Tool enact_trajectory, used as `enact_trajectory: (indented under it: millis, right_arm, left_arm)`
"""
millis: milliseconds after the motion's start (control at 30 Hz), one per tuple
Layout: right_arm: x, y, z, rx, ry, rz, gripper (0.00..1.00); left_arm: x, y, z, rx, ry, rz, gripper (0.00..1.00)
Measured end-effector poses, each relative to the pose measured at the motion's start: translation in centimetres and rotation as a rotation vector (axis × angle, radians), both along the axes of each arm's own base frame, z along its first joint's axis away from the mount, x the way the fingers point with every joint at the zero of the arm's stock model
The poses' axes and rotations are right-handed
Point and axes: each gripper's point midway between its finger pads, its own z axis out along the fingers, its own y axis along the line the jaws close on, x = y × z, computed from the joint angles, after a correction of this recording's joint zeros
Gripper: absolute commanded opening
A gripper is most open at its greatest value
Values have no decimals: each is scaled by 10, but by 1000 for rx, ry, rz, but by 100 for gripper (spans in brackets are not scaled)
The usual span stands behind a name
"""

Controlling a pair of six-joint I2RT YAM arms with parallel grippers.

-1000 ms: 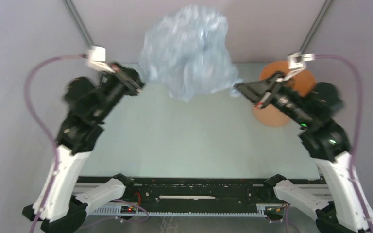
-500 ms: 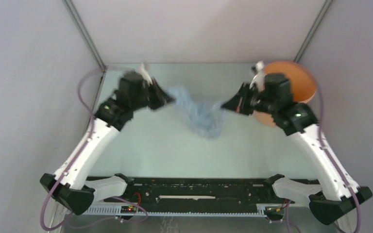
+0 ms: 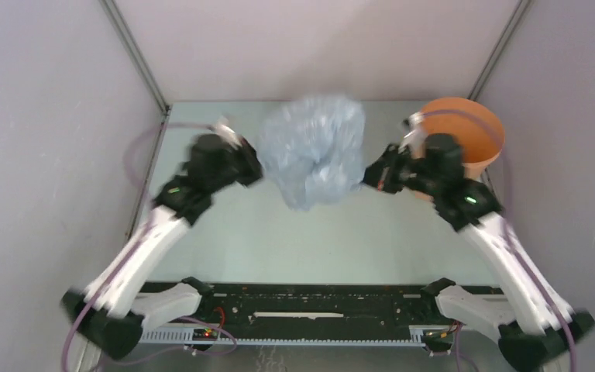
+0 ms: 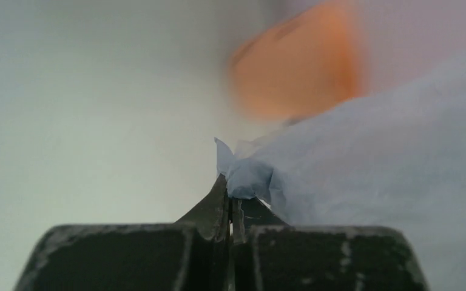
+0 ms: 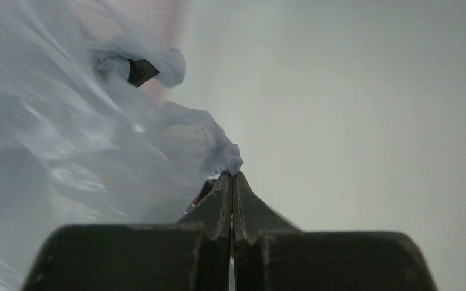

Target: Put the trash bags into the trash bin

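Observation:
The pale blue-grey trash bag [image 3: 312,149] hangs puffed up in the air between my two grippers over the far middle of the table. My left gripper [image 3: 254,167] is shut on its left edge; the left wrist view shows the film [image 4: 370,157] pinched at the closed tips [image 4: 230,195]. My right gripper [image 3: 372,175] is shut on its right edge; the right wrist view shows the film [image 5: 73,133] pinched at the closed tips [image 5: 232,177]. The orange trash bin [image 3: 469,132] stands at the far right corner, behind my right arm. It shows blurred in the left wrist view [image 4: 297,60].
Grey walls close in the table [image 3: 318,232] on the left, back and right. Metal posts stand at the two far corners. The black rail with the arm bases runs along the near edge.
The bag was spread high a second ago, then pulled down into a narrow sag, and has puffed up again now. Both grippers keep their hold on it and have come down a good way.

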Motion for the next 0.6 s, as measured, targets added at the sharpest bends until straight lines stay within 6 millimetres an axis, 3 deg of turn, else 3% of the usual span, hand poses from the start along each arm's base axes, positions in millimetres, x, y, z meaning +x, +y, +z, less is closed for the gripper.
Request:
enact_trajectory:
  millis: [33,67,100,133,167,200,233,333,367,433,533,600]
  right_arm:
    - [5,5,-48,-55,130,9,0]
    - [7,7,-97,-112,264,13,0]
    - [3,7,-144,-170,399,13,0]
    - [-9,2,-184,-223,523,12,0]
    - [-23,-4,-207,-254,610,10,0]
    - [-36,-9,-216,-265,670,7,0]
    - [-40,-10,-211,-250,675,6,0]
    - [-28,-5,-145,-92,542,12,0]
    - [-19,-4,-110,-14,469,12,0]
    - [-8,-4,-65,94,378,9,0]
    - [0,-5,-39,200,369,-5,0]
    - [2,-4,-35,243,407,-11,0]
  left_arm:
    - [4,-10,-71,60,175,-19,0]
    - [1,-15,-124,114,310,-30,1]
    - [-11,-17,-187,187,475,-41,4]
    - [-36,-11,-240,262,632,-49,6]
    - [-64,0,-272,321,755,-50,8]
    - [-70,1,-272,325,756,-59,11]
    - [-76,2,-268,325,750,-66,15]
    - [-62,-5,-220,260,585,-88,29]
    - [-55,-9,-197,239,516,-99,35]
    - [-42,-14,-163,229,402,-110,54]
    - [-32,-11,-131,244,273,-94,83]
    - [-33,-2,-128,270,246,-66,91]
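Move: The trash bag is pinched at one upper corner by each hand, the hands some 17 cm apart; its ballooned middle lies midway between them, about 8 cm above and 2 cm ahead. From the right hand the trash bin's middle is roughly 16 cm ahead, 26 cm to the right and 26 cm below; from the left hand it is about 12 cm ahead, 43 cm to the right and equally far below. Both arms carry on a fast flap, swinging the held bag down (left some 27 cm, right about 22 cm) and slightly back while the fingers tip down roughly 40 degrees, then turn back up with the fingers levelling partway. As the hands rise again, the left one by about half its drop, its fingers spread wide and let go of its corner, while the right, climbing nearly back to its starting height, keeps its pinch. ##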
